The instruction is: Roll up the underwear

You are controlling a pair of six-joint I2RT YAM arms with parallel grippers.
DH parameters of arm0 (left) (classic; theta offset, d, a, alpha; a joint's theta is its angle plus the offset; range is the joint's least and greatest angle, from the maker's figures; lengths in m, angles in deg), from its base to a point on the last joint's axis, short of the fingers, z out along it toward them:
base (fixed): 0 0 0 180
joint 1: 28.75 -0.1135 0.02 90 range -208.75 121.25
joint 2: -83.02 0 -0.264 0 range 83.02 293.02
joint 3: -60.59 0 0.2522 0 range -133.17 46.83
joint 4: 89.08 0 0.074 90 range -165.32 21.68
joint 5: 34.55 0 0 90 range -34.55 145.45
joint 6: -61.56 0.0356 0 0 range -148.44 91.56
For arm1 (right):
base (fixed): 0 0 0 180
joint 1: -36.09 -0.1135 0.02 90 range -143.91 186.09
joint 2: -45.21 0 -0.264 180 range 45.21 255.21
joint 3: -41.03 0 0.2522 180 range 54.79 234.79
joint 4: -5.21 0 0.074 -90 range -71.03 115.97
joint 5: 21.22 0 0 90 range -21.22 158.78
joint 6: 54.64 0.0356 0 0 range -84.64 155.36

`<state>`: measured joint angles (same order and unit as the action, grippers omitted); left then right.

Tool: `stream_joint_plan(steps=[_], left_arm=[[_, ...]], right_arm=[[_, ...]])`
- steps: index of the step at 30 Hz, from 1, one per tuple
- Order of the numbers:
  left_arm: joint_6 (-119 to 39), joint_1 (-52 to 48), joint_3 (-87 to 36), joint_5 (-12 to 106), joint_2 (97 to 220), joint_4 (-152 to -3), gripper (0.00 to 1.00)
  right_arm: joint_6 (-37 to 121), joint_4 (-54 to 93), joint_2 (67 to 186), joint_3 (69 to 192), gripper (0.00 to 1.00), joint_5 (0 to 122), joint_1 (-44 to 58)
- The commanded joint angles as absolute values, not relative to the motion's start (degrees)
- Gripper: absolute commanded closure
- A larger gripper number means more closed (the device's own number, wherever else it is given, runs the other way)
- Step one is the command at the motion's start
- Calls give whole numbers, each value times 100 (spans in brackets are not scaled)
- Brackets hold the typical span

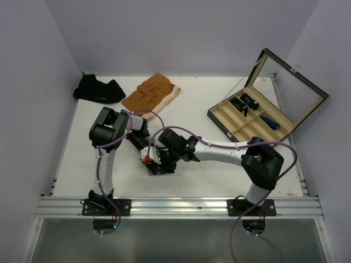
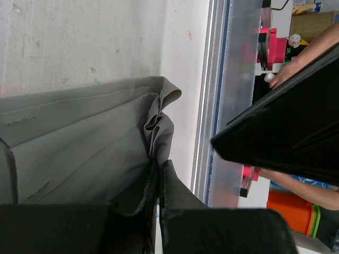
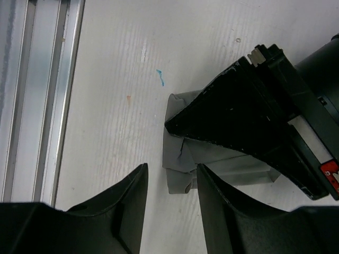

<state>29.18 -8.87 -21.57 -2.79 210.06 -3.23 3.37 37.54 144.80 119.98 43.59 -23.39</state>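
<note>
A light grey underwear (image 2: pixel 79 137) lies folded on the white table, near the front rail. My left gripper (image 2: pixel 159 165) is shut on a bunched fold at its edge. In the right wrist view the same grey underwear (image 3: pixel 179 159) shows under the left gripper's black fingers (image 3: pixel 238 116). My right gripper (image 3: pixel 170 177) stands open just above the table, with a corner of the grey cloth lying between its fingertips. From above, both grippers (image 1: pixel 156 163) meet over the cloth and hide it. A rust-orange underwear (image 1: pixel 151 93) and a black one (image 1: pixel 98 89) lie at the back.
A wooden compartment box (image 1: pixel 247 118) with its glass lid (image 1: pixel 288 90) raised stands at the back right, dark rolls in some compartments. The metal front rail (image 1: pixel 175 207) runs along the near edge, close to the grippers.
</note>
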Motion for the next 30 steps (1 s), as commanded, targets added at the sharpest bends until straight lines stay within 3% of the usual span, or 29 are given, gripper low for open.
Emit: stream_joint_plan(steps=[1, 12, 15, 21, 23, 24, 27, 30], left_arm=[[3194, -933, -2163, 799, 21283, -1318, 100], [3123, -933, -2190, 843, 21292, -1432, 97], [3115, -933, -2181, 852, 21283, -1459, 97], [2878, -950, -2076, 869, 20995, -1739, 93], [2764, -985, -1927, 791, 20740, -1941, 88], [2720, -1012, -1848, 703, 20330, -2012, 76], [2194, -1240, -1409, 307, 19145, -2661, 60], [1280, -1530, -917, 333, 17810, -3906, 53]], right_arm=[[249, 2927, 14593, 11869, 54, 4470, -2368], [-453, 2715, 15041, 11527, 60, 4206, -2368], [-560, 2750, 15085, 11430, 65, 4188, -2376], [-341, 2855, 15217, 11403, 86, 3978, -2376], [-157, 2952, 15244, 11395, 98, 3829, -2368], [-68, 2961, 15235, 11368, 100, 3776, -2350], [318, 3013, 15173, 11263, 100, 3451, -2271], [696, 3084, 15191, 11149, 100, 3178, -2175]])
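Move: The right gripper hangs open, with the near edge of the folded underwear about 5 cm straight below it. The left fingertips still pinch that same edge, some 4 cm to the right gripper's left, level fore and aft and about 5 cm lower. The orange cloth lies roughly 26 cm ahead of the right hand, 1 cm to its left and 6 cm below. From the left hand, the stretch to be gripped is about 4 cm to its right, at the same height. Keep the left fingers pinched on the underwear's near edge while you lower the right gripper about 5 cm onto that edge, close its fingers on the fabric, then draw it back a little over 1 cm. As the right grip shuts, open the left fingers, let go of the cloth and lift the left hand about 2 cm up and 2 cm forward. ##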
